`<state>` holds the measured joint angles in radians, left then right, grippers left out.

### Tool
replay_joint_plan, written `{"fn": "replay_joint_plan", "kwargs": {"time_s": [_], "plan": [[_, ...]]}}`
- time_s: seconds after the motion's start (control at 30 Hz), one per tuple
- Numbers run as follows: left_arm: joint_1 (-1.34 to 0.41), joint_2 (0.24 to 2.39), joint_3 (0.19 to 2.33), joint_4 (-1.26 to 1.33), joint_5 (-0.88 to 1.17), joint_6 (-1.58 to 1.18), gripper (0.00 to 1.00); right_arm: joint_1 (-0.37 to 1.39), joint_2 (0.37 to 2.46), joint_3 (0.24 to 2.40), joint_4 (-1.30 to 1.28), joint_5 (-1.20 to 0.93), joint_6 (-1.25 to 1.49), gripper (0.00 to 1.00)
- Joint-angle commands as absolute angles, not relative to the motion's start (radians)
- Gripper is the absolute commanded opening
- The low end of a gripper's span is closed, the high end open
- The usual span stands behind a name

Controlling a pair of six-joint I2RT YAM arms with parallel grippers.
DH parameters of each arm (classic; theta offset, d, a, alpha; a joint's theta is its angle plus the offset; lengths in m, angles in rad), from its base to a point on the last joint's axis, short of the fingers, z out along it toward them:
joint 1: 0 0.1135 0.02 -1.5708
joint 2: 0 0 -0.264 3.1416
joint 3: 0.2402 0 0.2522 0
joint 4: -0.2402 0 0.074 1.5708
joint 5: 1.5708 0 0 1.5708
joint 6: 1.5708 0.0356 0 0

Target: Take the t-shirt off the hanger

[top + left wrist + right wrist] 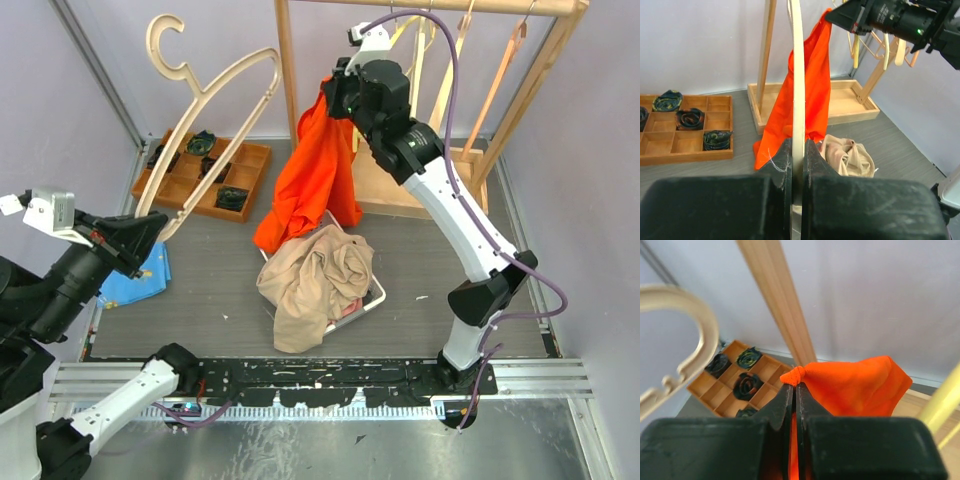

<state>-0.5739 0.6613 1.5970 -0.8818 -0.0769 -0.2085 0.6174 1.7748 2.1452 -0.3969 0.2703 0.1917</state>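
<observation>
The orange t-shirt (312, 172) hangs free of the cream hanger (215, 95), dangling over the basket. My right gripper (338, 88) is shut on the shirt's top edge, high beside the wooden rack post; its pinch shows in the right wrist view (796, 385) with a fold of orange cloth (850, 385) bunched above the fingertips. My left gripper (150, 228) is shut on the hanger's lower end and holds it up at the left, tilted, hook at top. In the left wrist view (798, 150) the hanger bar (797, 75) rises between the jaws, with the shirt (810, 90) behind it.
A basket (372, 296) holds beige clothes (315, 280) in the middle. A wooden tray (205, 170) of rolled ties sits at back left. A wooden rack (430, 110) with more hangers stands at back right. A blue cloth (140, 275) lies at the left.
</observation>
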Motion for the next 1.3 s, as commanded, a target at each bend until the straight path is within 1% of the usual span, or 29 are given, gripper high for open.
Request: {"fn": "replay_joint_plan", "kwargs": {"time_s": [0.0, 0.1, 0.27, 0.37, 0.4, 0.73, 1.27], "plan": [[-0.571, 0.712, 1.579, -0.743, -0.134, -0.194, 0.0, 0.618, 1.664, 2.134, -0.292, 0.092, 0.18, 0.01], [-0.573, 0.74, 1.56, -0.697, -0.173, -0.2, 0.0, 0.62, 1.624, 2.13, -0.285, -0.002, 0.177, 0.01], [-0.572, 0.769, 1.534, -0.657, -0.172, -0.213, 0.0, 0.632, 1.557, 2.131, -0.226, -0.178, 0.152, 0.01], [-0.572, 0.77, 1.513, -0.639, -0.178, -0.224, 0.0, 0.643, 1.538, 2.163, -0.206, -0.302, 0.151, 0.01], [-0.572, 0.771, 1.511, -0.635, -0.178, -0.225, 0.0, 0.651, 1.53, 2.182, -0.207, -0.31, 0.155, 0.01], [-0.573, 0.787, 1.529, -0.641, -0.195, -0.246, 0.0, 0.751, 1.438, 2.206, -0.202, -0.217, 0.094, 0.01], [-0.572, 0.827, 1.526, -0.596, -0.175, -0.252, 0.0, 0.776, 1.338, 2.189, -0.178, -0.194, 0.093, 0.01]]}}
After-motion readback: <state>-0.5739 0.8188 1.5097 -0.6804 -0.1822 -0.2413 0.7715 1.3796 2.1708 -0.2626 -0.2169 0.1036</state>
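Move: The basket, heaped with the beige T-shirt, lies some 23 cm back from the right hand, 5 cm to its left and about 42 cm below; the orange T-shirt is already off the hanger in this grip. The rack's base is level with the hand, about 11 cm to its right, and the box of rolled ties about 33 cm to its left, both some 44 cm down. From the left hand the basket lies roughly 7 cm ahead, 24 cm right and 42 cm below. Keep the orange T-shirt pinched in the right gripper and swing it, after a small nudge left, back about 24 cm and up about 20 cm, from the rack side to above the basket, fingers tipping up and turning counter-clockwise to the left. Push the left gripper forward some 7 cm and slightly right, still clamping the hanger by its shoulder end. ##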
